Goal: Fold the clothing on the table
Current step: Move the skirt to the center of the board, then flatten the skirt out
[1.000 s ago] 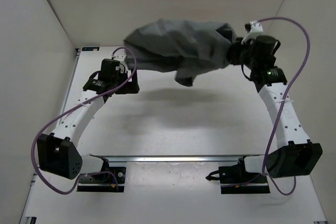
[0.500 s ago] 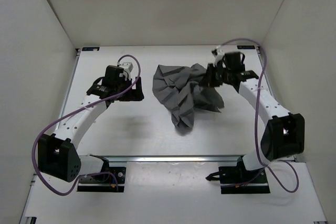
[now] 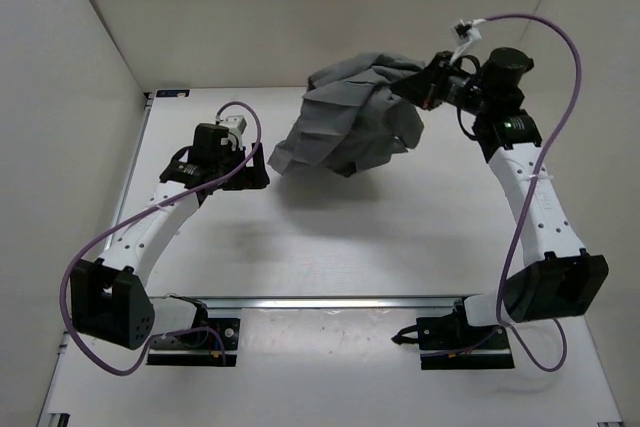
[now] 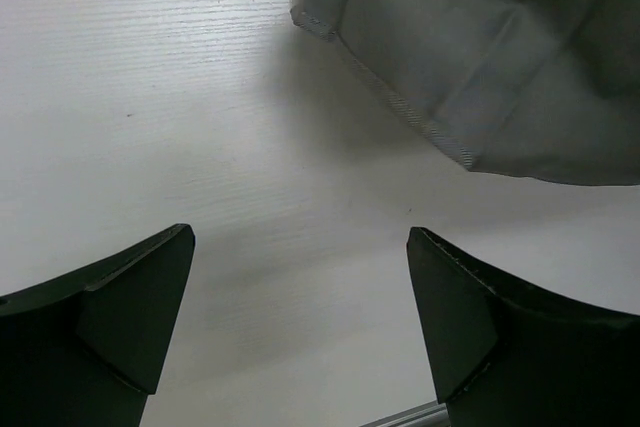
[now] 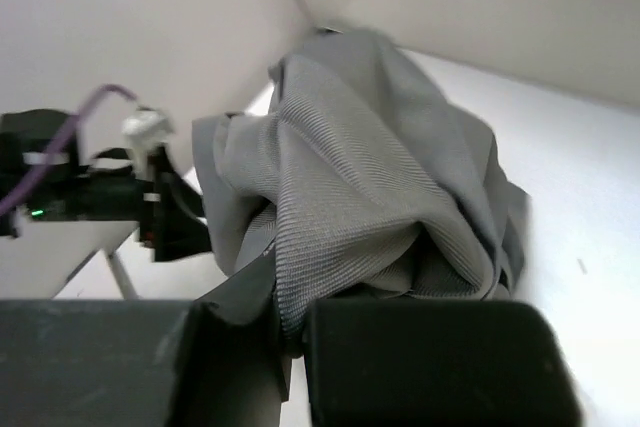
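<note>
The grey clothing [image 3: 350, 122] hangs bunched in the air above the far part of the white table [image 3: 330, 247], its shadow on the surface below. My right gripper [image 3: 425, 87] is shut on one edge of it. In the right wrist view the clothing [image 5: 360, 187] is pinched between the black fingers [image 5: 420, 357] and drapes away from them. My left gripper [image 3: 258, 169] hovers low over the table at the left, open and holding nothing. In the left wrist view a hemmed corner of the clothing [image 4: 480, 57] hangs ahead of the open gripper [image 4: 300, 287], apart from it.
White walls [image 3: 300, 7] close in the back and both sides. An aluminium rail [image 3: 340, 300] runs across the near edge by the arm bases. Purple cables [image 3: 100, 237] loop beside each arm.
The right gripper swung the clothing down onto the table half a second ago and has lifted it back up into the air. The left arm has stayed almost still.
</note>
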Robot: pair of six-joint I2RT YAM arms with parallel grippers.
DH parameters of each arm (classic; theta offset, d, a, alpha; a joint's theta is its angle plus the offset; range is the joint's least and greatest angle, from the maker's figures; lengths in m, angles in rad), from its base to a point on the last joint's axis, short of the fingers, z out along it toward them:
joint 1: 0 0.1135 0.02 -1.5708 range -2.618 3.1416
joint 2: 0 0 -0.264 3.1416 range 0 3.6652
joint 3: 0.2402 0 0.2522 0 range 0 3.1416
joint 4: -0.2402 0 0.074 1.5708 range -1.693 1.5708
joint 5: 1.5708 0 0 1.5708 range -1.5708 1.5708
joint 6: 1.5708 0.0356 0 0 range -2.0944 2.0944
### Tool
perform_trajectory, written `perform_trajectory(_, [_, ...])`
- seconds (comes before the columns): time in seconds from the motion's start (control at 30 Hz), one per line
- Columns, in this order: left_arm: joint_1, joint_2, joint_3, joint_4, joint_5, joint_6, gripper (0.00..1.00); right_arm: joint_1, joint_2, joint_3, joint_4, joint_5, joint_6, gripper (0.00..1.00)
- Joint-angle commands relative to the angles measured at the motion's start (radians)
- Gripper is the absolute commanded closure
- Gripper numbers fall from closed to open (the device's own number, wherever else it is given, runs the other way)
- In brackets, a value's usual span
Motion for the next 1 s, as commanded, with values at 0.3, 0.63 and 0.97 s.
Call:
perform_trajectory(0.3, [-0.049, 0.094, 0.059, 0.057, 0.077, 0.006, 0.01, -0.102, 0.101, -0.393, -0.358, 0.329, -0.027, 1.00])
perform_trajectory(0.63, [-0.153, 0.167, 0.065, 0.099, 0.200, -0.008, 0.01, -0.015, 0.108, -0.358, -0.251, 0.296, -0.047, 1.00])
perform_trajectory(0.97, [-0.075, 0.094, 0.079, 0.100, 0.024, -0.075, 0.01, 0.203, 0.311, 0.474, -0.240, -0.143, -0.003, 1.00])
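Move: The skirt, already pinched in the shut right fingers, billows in the air with its middle roughly 9 cm to that hand's left, level with it and some 16 cm lower. The board's centre lies about 13 cm left of the right hand, 2 cm farther out and 41 cm below. From the open left hand, the skirt's middle is about 8 cm ahead, 22 cm to the right and 9 cm higher. The skirt, still pinched, is whipped down about 30 cm by the right hand, which drifts right and tips its fingers some 50 degrees down, then is swung up about 20 cm, left and forward over the board as the fingers partly level. The open left hand shifts right towards the skirt, dips slightly, turns clockwise, and eases back a little at the end. ##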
